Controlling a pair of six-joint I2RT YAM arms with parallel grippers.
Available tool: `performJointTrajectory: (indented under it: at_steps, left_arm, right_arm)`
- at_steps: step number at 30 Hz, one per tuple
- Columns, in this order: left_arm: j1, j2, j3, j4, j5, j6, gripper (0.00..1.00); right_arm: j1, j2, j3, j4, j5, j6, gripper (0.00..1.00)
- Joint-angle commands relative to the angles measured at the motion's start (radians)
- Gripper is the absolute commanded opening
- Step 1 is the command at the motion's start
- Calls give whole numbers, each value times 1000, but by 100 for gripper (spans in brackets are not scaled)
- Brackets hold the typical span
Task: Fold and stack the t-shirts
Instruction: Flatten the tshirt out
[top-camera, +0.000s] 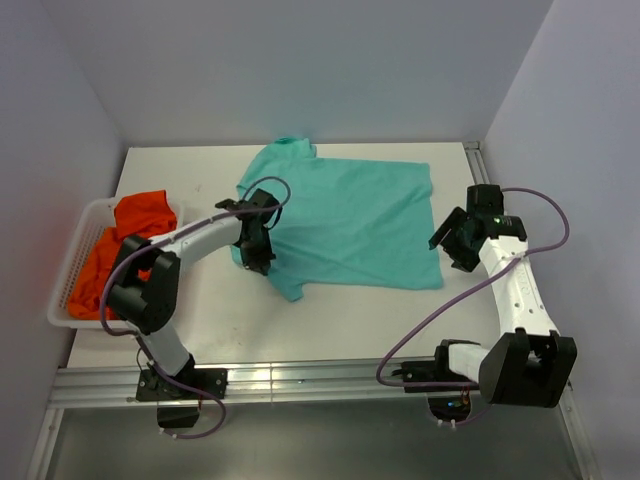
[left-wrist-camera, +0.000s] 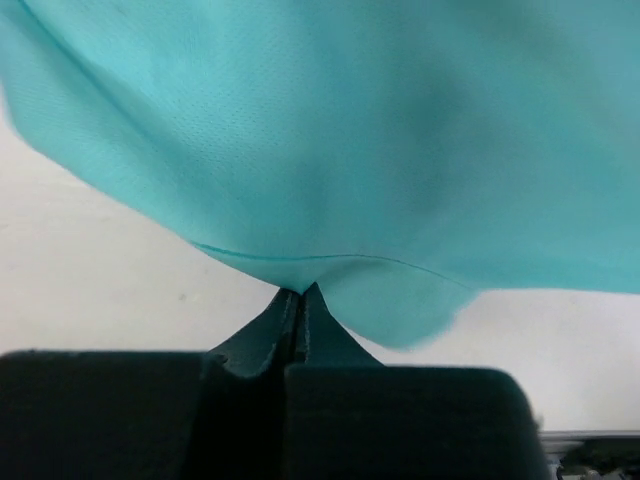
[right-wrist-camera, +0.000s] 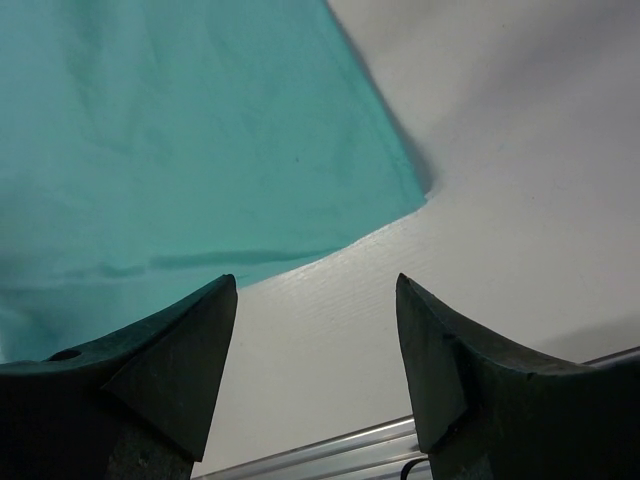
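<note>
A teal-green t-shirt (top-camera: 350, 215) lies spread across the middle of the white table, neck toward the back left. My left gripper (top-camera: 256, 250) sits at its near-left sleeve edge, shut on a pinch of the teal cloth (left-wrist-camera: 350, 130), which rises from the closed fingertips (left-wrist-camera: 300, 292). My right gripper (top-camera: 447, 243) hovers open just off the shirt's near-right hem corner. In the right wrist view the teal hem (right-wrist-camera: 170, 140) lies ahead and left of the fingertips (right-wrist-camera: 315, 280), with bare table between them. Orange-red t-shirts (top-camera: 135, 225) are heaped in the basket at the left.
A white slatted basket (top-camera: 70, 265) stands at the table's left edge. An aluminium rail (top-camera: 300, 380) runs along the near edge by the arm bases. Grey walls close in the back and both sides.
</note>
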Motion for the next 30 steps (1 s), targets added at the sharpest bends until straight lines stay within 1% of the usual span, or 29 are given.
performJointTrajectory:
  at_steps: [1,2,3,4,5,6,7,8,9,10,11,12,13,14,15,16,17,20,21,23,24,25,26,28,30]
  left_arm:
    - [-3,-119,175,-180,-116,47,0]
    - [-3,-112,209,-200,-127,56,0]
    - [-2,-100,284,-220,-132,76,0]
    - [-2,-81,324,-244,-133,82,0]
    - [-2,-28,361,-248,-132,90,0]
    - [-2,6,437,-243,-124,108,0]
    - [1,93,480,-246,-101,116,1]
    - [3,144,531,-252,-91,124,2]
    - [7,198,641,-249,-72,142,4]
    - [10,324,709,-274,-48,151,9]
    - [13,391,784,-283,-13,161,18]
    - [24,446,892,-279,9,150,23]
    - [38,513,907,-247,67,144,32]
    - [53,549,925,-211,139,136,48]
    - [82,587,1006,-225,141,119,54]
    - [93,624,1027,-231,140,115,68]
    - [99,623,1025,-210,146,115,89]
    - [112,577,990,-220,100,134,91]
    - [113,553,940,-223,62,148,91]
    - [112,473,891,-229,23,159,91]
    - [110,439,831,-225,23,167,91]
    - [107,404,800,-220,-27,167,91]
    - [109,335,771,-213,-40,168,91]
    - [107,251,703,-209,-63,167,91]
    - [109,211,648,-209,-63,159,91]
  right_arm:
    - [4,-46,7,1,40,-12,72]
    - [2,-51,3,1,40,-11,72]
    - [2,-52,0,4,42,-9,72]
    - [4,-52,-2,7,40,-8,72]
    - [2,-51,-3,10,42,-8,71]
    - [2,-49,-3,10,40,-6,71]
    - [2,-45,-3,13,40,-4,71]
    - [2,-45,-2,13,42,-3,71]
    - [2,-43,1,13,40,-3,71]
    - [2,-43,4,13,38,-1,71]
    - [2,-42,9,13,37,-3,71]
    - [2,-42,12,13,35,-3,71]
    - [4,-40,12,18,32,-1,71]
    - [2,-39,14,16,31,-6,71]
    - [2,-34,17,15,29,-8,71]
    - [2,-34,18,12,28,-9,71]
    - [2,-34,20,9,28,-12,71]
    - [2,-48,9,4,37,-21,71]
    - [2,-51,3,6,35,-21,71]
    - [2,-60,-18,15,28,-20,71]
    - [2,-63,-25,18,25,-18,71]
    - [2,-63,-32,23,22,-17,71]
    - [2,-63,-40,26,22,-15,71]
    - [2,-60,-45,30,22,-15,71]
    - [4,-57,-45,33,22,-20,71]
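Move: The left hand already pinches the t-shirt's near edge, a few centimetres above the table; the open stretch of t-shirt it carries it to lies about 18 cm ahead, 7 cm to the right and 3 cm lower. The t-shirt's loose near flap hangs some 7 cm back and 7 cm right of this hand, and the basket stands about 34 cm left, nearly level with it. From the right hand that open stretch is roughly 19 cm ahead, 38 cm left and 13 cm below. The left hand, still pinching the t-shirt's near edge, flings it up about 12 cm and forward over the t-shirt, then swings down to its far-right, some 18 cm ahead and 8 cm right of the start, with the fingers spreading from shut to wide on the way down so the cloth comes free. Fingers wide and pointing nearly straight down, it then lifts about 6 cm and draws back some 4 cm and to the left, ending above the t-shirt's left part. ##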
